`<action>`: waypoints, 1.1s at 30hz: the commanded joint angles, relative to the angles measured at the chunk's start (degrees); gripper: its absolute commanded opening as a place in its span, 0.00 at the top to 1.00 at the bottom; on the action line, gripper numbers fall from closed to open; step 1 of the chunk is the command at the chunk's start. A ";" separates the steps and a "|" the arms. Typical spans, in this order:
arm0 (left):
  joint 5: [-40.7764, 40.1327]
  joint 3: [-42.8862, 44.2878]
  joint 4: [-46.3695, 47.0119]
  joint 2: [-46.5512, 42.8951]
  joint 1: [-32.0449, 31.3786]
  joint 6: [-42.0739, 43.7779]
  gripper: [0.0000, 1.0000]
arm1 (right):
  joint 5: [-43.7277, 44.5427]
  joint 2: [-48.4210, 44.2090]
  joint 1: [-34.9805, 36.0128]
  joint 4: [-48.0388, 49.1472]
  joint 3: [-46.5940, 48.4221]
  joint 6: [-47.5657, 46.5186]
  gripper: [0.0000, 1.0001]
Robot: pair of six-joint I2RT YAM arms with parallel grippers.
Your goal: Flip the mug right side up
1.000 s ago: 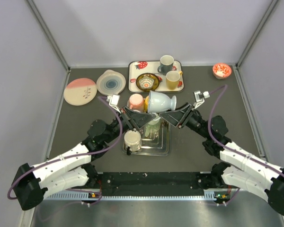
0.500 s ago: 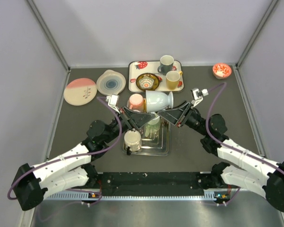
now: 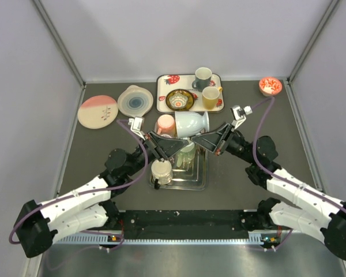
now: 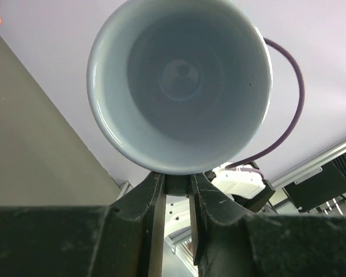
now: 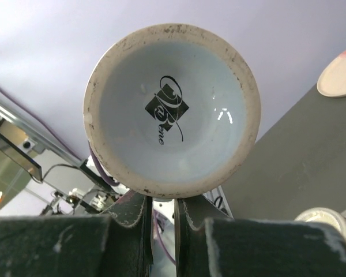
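A pale blue mug lies on its side in the air between my two grippers, above the metal tray. Its mouth points left, its foot right. My left gripper is shut on the mug's handle. In the left wrist view I look straight into the mug, with the left gripper pinching the handle. My right gripper is shut at the handle. The right wrist view shows the mug's base with a black logo, above the right gripper.
On the metal tray stand a beige cup and a pale green mug. A pink cup sits beside the mug. Behind, a strawberry tray carries a grey mug, a yellow mug and a bowl. Two plates lie at the left, a red bowl at the back right.
The right gripper's jaws have closed at the mug's handle. The mug and both grippers have shifted slightly left and away; the left jaws have opened slightly.
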 commanded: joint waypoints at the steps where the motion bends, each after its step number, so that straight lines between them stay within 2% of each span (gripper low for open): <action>1: 4.01 -1.39 -3.52 -1.78 -2.01 1.10 0.70 | -1.51 -4.28 0.57 -2.70 3.58 -6.99 1.00; 8: -4.17 -4.03 -6.24 -7.31 -1.92 2.68 0.54 | -1.86 -7.89 0.48 -6.75 3.23 -8.40 1.00; 12: -6.45 -3.86 -11.32 -10.13 -1.92 4.43 0.49 | -1.16 -10.53 0.57 -11.83 4.19 -10.85 1.00; 15: -9.69 -3.15 -17.38 -14.43 -1.92 7.59 0.47 | 0.85 -14.03 0.48 -26.58 7.97 -18.22 1.00; 16: -12.15 -2.54 -23.15 -17.05 -1.92 8.47 0.47 | 2.60 -14.83 0.57 -36.10 9.20 -22.86 1.00; 18: -15.41 -1.66 -28.80 -19.70 -1.92 12.07 0.46 | 4.89 -16.32 0.74 -44.94 13.59 -27.71 1.00; 19: -19.34 -0.61 -35.44 -21.97 -1.92 12.95 0.45 | 7.08 -16.86 1.01 -52.81 14.73 -31.30 1.00; 21: -22.53 0.45 -40.67 -23.83 -1.92 16.55 0.45 | 9.11 -17.56 1.45 -59.27 17.72 -34.32 1.00; 22: -26.63 1.58 -45.74 -25.50 -1.92 17.61 0.45 | 11.47 -17.82 1.54 -64.36 18.52 -36.77 1.00; 29: -42.64 6.33 -61.32 -28.68 -1.92 20.87 0.44 | 26.16 -14.41 6.27 -81.44 20.99 -44.70 1.00; 33: -47.59 8.71 -66.88 -27.10 -1.83 20.87 0.44 | 32.06 -10.28 10.66 -83.39 19.49 -45.58 1.00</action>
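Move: Both grippers meet at the light blue mug's handle, the mug on its side, mouth to the left; its body's middle lies about 4 cm ahead of and 4 cm above the left hand point. From the right hand it is likewise about 4 cm ahead and 4 cm above; roughly 30 cm below stand the green mug, some 9 cm ahead and 1 cm left, the cream mug, 2 cm ahead and 10 cm left, and the pink mug, 17 cm ahead and 9 cm left. The left fingers open and let go of the handle, the hand dipping back a little before swinging some 14 cm to the left, down and slightly forward, while turning counter-clockwise and rolling. The right hand keeps its pinch on the handle and eases back and down, then carries the mug right and sinks ever faster, about 11 cm down in all, rolling over some 55 degrees so that its fingers dip below level. ##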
